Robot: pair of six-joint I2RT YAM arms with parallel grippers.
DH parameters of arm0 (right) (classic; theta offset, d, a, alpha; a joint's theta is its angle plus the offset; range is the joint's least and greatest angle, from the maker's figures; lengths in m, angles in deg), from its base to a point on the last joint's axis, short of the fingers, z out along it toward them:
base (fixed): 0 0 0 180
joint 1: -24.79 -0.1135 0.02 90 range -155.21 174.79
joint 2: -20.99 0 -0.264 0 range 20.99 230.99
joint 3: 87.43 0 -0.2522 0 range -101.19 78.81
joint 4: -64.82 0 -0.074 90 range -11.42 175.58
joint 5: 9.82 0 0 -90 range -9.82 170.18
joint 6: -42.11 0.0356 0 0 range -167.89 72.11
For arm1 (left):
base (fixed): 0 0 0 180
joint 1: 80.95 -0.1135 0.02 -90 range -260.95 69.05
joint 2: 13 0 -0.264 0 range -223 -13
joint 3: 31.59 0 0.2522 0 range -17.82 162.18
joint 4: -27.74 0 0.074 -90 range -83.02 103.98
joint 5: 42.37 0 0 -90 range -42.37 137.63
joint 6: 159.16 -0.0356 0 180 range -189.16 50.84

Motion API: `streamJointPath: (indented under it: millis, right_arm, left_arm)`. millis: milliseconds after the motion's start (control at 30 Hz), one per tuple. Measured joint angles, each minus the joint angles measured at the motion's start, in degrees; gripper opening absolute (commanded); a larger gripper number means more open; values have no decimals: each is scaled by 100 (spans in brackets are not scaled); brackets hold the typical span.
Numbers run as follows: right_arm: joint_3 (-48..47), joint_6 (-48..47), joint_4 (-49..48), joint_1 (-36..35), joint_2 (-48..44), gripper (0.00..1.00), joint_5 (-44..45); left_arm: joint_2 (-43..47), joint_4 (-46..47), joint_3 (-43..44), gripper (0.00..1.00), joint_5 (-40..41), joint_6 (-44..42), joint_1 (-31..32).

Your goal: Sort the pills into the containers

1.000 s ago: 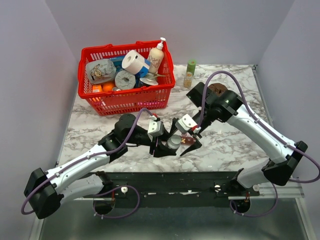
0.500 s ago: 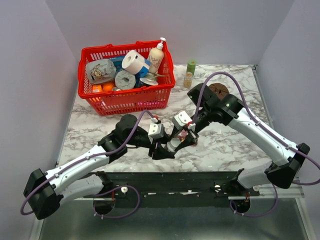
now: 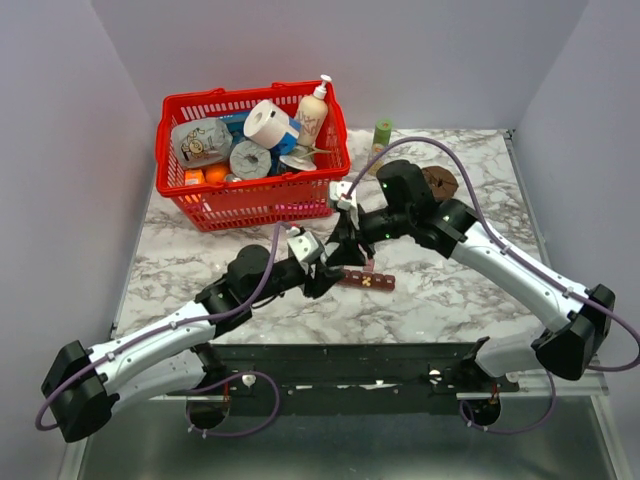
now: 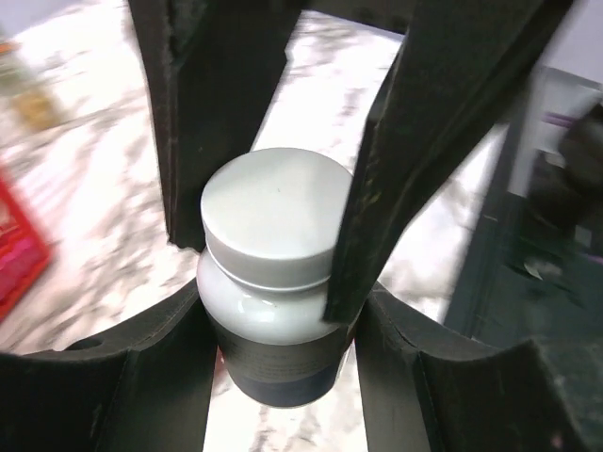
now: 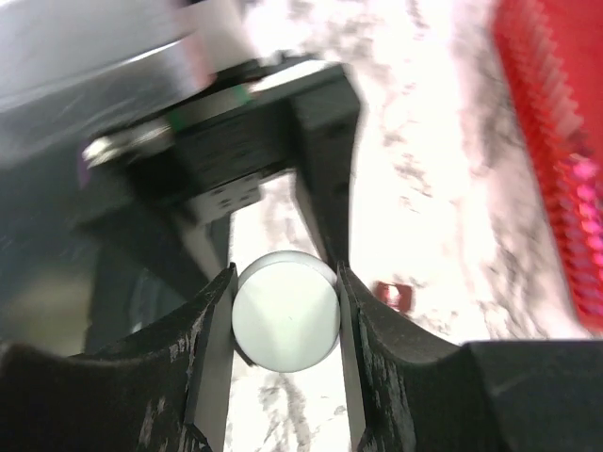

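Observation:
A white pill bottle (image 4: 268, 311) with a white cap (image 4: 273, 212) is held above the marble. My left gripper (image 4: 278, 315) is shut on its body. My right gripper (image 5: 285, 278) is shut on the cap (image 5: 285, 313) from above, and its dark fingers (image 4: 429, 141) flank the cap in the left wrist view. In the top view both grippers (image 3: 318, 268) (image 3: 345, 245) meet and hide the bottle. The containers (image 3: 366, 281), a red-brown compartment strip, lie flat just right of them, with pale specks too small to identify. One end of the containers (image 5: 391, 294) shows in the right wrist view. The pills are not clearly visible.
A red basket (image 3: 250, 200) full of groceries stands at the back left, close behind the grippers. A green-capped bottle (image 3: 381, 135) stands at the back. A round brown-topped tub (image 3: 442, 180) sits partly behind the right arm. A dark rail (image 3: 350, 365) runs along the near edge.
The right gripper went from open to shut on the bottle's cap. Both grippers and the bottle moved back and left toward the basket, uncovering the strip.

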Motion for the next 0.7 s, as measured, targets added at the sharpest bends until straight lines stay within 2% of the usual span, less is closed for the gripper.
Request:
streamJointPath:
  millis: [100,200,233,267,367,467,500,700]
  right_arm:
    - [0,549,-428,0,173,45,629]
    - [-24,844,-660,0,310,63,896]
    - [-52,892,-673,0,332,76,918]
    - [-81,918,-669,-2,350,81,894]
    - [-284,903,-509,57,374,89,730]
    - [-734,868,-188,219,448,90,197]
    - [-922,857,-50,251,472,99,-17]
    - [-1729,350,568,387,459,100,-898]
  left_arm:
    - [-184,131,0,0,1056,-57,68]
    - [-326,240,-4,0,1515,-61,76]
    - [-348,321,-35,0,1587,-57,76]
    - [-350,415,-63,0,1606,-42,74]
    - [-328,772,-133,0,1443,-107,90]
    - [-258,1180,-142,0,1119,-116,79]
    - [-234,1270,-146,0,1012,-120,66]
    - [-125,1292,-238,0,164,-125,-35]
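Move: The left gripper holds the pill bottle upright in its fingertips; the right fingers are already closed round its white cap, some 4 cm higher. The brown pill organizer lies on the table, about 2 cm ahead and 8 cm right of the left hand, roughly 19 cm below. From that hand the lidded pot stands some 23 cm ahead and 27 cm right, the red basket's middle about 30 cm ahead and 19 cm left. Finish the cap's twist: swing both hands forward about 4 cm with the bottle between them, turning the left wrist counter-clockwise some 15 degrees and the right clockwise about 10. Then open the right fingers wide off the cap and raise that hand some 9 cm while easing back; with the left, keep hold of the bottle, draw back 3 cm, rise about 3 and undo the turn. ##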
